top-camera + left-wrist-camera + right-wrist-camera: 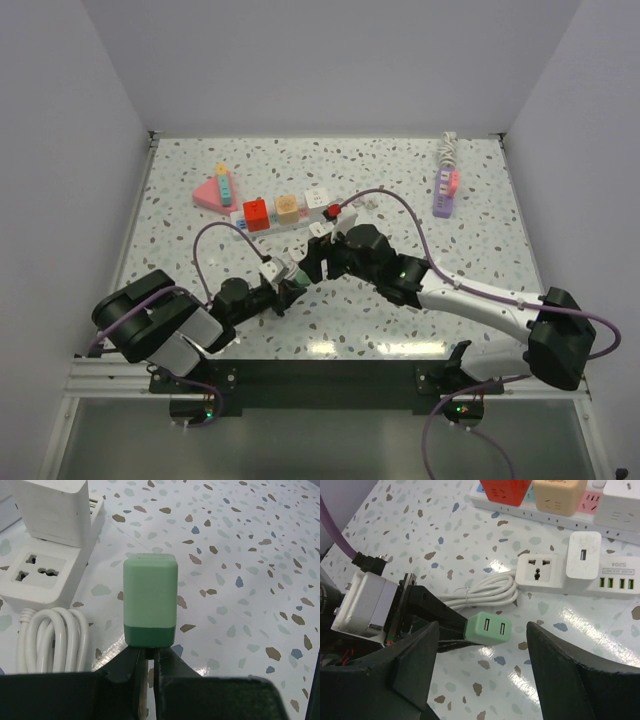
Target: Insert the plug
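The plug is a mint-green block (pixel 150 600) with a darker green base and two USB slots in its end face (pixel 488 628). My left gripper (pixel 149 655) is shut on its prongs and holds it just above the table (pixel 293 275). My right gripper (pixel 482 630) stands open, one finger on each side of the plug and touching neither side. A small white socket strip (pixel 540 572) with a free universal socket lies just beyond, next to a coiled white cable (pixel 485 592). A white charger (pixel 583 555) sits in that strip.
A long white power strip (pixel 238 222) behind carries a red cube (pixel 257 214), an orange cube (pixel 288 208) and a white cube (pixel 318 198). A pink triangular block (pixel 208 193) lies at the back left, a purple strip (pixel 445 190) at the back right.
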You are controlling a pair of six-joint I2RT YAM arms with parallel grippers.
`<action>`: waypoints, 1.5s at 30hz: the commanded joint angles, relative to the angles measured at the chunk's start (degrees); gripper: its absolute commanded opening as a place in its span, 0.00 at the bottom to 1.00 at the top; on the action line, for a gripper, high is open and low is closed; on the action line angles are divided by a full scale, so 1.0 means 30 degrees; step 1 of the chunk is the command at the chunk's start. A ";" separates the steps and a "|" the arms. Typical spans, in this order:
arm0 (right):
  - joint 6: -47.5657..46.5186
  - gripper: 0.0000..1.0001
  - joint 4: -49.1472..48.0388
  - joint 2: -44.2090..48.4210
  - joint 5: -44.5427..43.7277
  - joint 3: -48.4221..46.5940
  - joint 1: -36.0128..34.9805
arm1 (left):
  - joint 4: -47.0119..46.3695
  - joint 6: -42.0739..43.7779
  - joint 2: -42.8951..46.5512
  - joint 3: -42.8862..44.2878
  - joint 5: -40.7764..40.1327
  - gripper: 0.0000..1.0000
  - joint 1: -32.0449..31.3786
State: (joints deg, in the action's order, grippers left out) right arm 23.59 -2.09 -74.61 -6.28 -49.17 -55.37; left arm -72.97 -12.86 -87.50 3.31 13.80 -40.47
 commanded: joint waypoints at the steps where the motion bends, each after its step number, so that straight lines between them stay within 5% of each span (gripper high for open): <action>1: 0.1302 0.74 0.0637 0.0027 0.1913 -0.0457 0.0528 | -1.1888 0.1532 0.1011 -0.0254 0.0292 0.00 0.0130; 12: 0.2125 0.72 0.0520 -0.1583 0.4350 -0.0866 0.0909 | -1.1830 0.2060 0.3092 -0.0693 0.0672 0.00 0.0042; 34: 0.3063 0.65 -0.1443 -0.0941 0.4643 -0.0398 0.1583 | -1.1888 0.3028 0.3328 -0.1074 0.0321 0.00 -0.0427; 42: 0.3034 0.44 -0.1590 -0.1234 0.5520 -0.0486 0.1641 | -1.1888 0.3291 0.3328 -0.1074 0.0087 0.00 -0.0544; 45: 0.2946 0.28 -0.1589 -0.1322 0.5756 -0.0399 0.1612 | -1.1800 0.3379 0.3328 -0.1074 -0.0088 0.00 -0.0573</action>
State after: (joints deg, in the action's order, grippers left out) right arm 32.42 -4.64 -79.48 8.56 -49.19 -50.50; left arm -73.19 -4.80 -78.11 2.96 14.52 -41.82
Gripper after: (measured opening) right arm 0.488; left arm 0.075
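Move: My left hand already holds the green plug, its body sticking out about 3 cm beyond the fingertips, forward and to the right. From my open right hand the plug is roughly 7 cm below and 3 cm left, about 1 cm back. The power strip with the white charger lies some 7 cm ahead of that hand, 2 cm left and 15 cm below; its coiled cable sits about 12 cm left, 1 cm back, 16 cm below. My left hand keeps its pinch and lifts the plug about 5 cm, tipping its fingers up, then holds nearly still. Meanwhile I lower my right hand some 4 cm and draw it slightly back and left, fingers tilting down, then ease it up and a little forward again around the plug and close its fingers onto the body's two sides. ##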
